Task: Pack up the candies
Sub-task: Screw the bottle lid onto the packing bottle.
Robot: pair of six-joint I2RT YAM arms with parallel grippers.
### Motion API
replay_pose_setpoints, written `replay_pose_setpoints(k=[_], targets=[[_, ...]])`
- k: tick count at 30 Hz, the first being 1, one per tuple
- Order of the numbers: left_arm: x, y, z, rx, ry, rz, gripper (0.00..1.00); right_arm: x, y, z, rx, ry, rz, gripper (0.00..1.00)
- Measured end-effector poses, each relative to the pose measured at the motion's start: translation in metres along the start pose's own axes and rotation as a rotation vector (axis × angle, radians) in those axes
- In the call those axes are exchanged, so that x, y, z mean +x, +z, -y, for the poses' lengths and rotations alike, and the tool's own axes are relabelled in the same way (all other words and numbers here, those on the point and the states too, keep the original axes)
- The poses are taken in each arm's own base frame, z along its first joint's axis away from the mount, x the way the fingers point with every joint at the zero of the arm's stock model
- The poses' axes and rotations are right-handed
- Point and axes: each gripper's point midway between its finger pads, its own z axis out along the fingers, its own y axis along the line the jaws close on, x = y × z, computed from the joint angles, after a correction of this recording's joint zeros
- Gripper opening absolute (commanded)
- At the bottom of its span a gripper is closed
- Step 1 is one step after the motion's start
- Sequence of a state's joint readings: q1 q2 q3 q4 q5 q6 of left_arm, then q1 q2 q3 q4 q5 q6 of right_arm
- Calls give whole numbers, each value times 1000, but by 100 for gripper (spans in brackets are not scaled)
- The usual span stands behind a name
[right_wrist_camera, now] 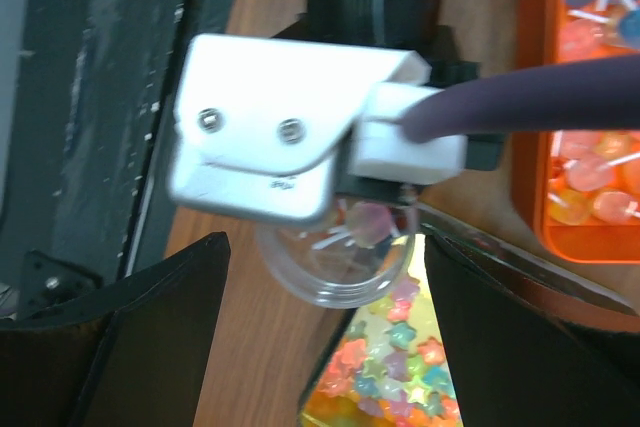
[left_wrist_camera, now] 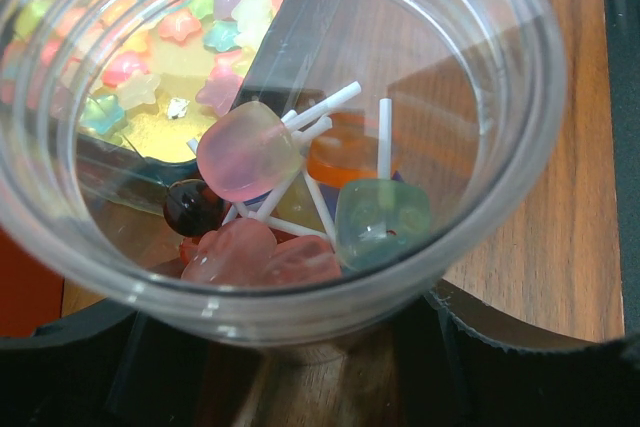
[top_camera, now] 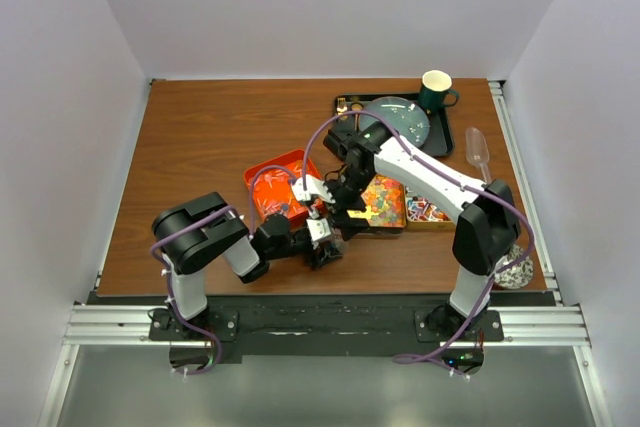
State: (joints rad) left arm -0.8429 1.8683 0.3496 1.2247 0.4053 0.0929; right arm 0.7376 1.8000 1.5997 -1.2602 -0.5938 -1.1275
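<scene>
My left gripper point(top_camera: 325, 244) is shut on a clear plastic cup point(left_wrist_camera: 300, 312), low over the table. In the cup lie several lollipop candies point(left_wrist_camera: 247, 150): pink, orange, pale green and dark red, on white sticks. My right gripper point(right_wrist_camera: 322, 267) hovers open just above the cup point(right_wrist_camera: 330, 282), with nothing between its fingers. Pastel star candies point(right_wrist_camera: 400, 367) fill a black tray point(top_camera: 385, 202) right behind the cup. More lollipops point(right_wrist_camera: 600, 207) lie in an orange-red tray point(top_camera: 275, 187) to the left. Small wrapped pieces point(top_camera: 428, 211) sit at the right.
At the back right stand a green mug point(top_camera: 437, 90) and a dark plate point(top_camera: 400, 117) on a black tray. A clear plastic scoop point(top_camera: 478, 152) lies near the right edge. A patterned bowl point(top_camera: 515, 269) sits beside the right arm's base. The two arms crowd together mid-table.
</scene>
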Motion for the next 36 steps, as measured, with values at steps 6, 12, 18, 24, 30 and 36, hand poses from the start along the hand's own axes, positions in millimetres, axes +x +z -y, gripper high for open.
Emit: replay_pose_setpoints(k=[6,12,18,24,30,36], targets=[[0,0,0,0,0,0,0,2,-1,-5,-22,-19,-9,82],[0,0,0,0,0,0,0,5,0,-8,-13,-25,-7,81],[0,1,4,20,2,2,0,13,-1,-14,35,-37,-11,81],[0,1,7,36,2,3,0,30,-5,-28,72,4,-53,81],[-1,2,1,10,-3,2,0,47,0,-58,-5,111,-100,80],[0,2,1,10,-3,2,0,49,-10,-54,44,162,-86,80]])
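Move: The lid on the bottle lies just beyond my open right fingertips, about 3 cm back, 1 cm left and some 4 cm below that hand. From my left hand, which already grips the bottle, the lid is roughly 6 cm straight up. From the right hand, the star-candy box stands about 2 cm ahead, 7 cm right and 14 cm down, and the red box about 6 cm ahead, 12 cm left and 14 cm down. With the fingers kept wide open, I sweep my right hand rightward and back across the bottle top in a clockwise stroke, slowly at first, then faster, about 6 cm right and 4 cm back, sinking slightly. I finish off the lid's right side, easing forward a little. My left hand keeps its grip on the bottle, yields about half a centimetre backward midway and comes back. ##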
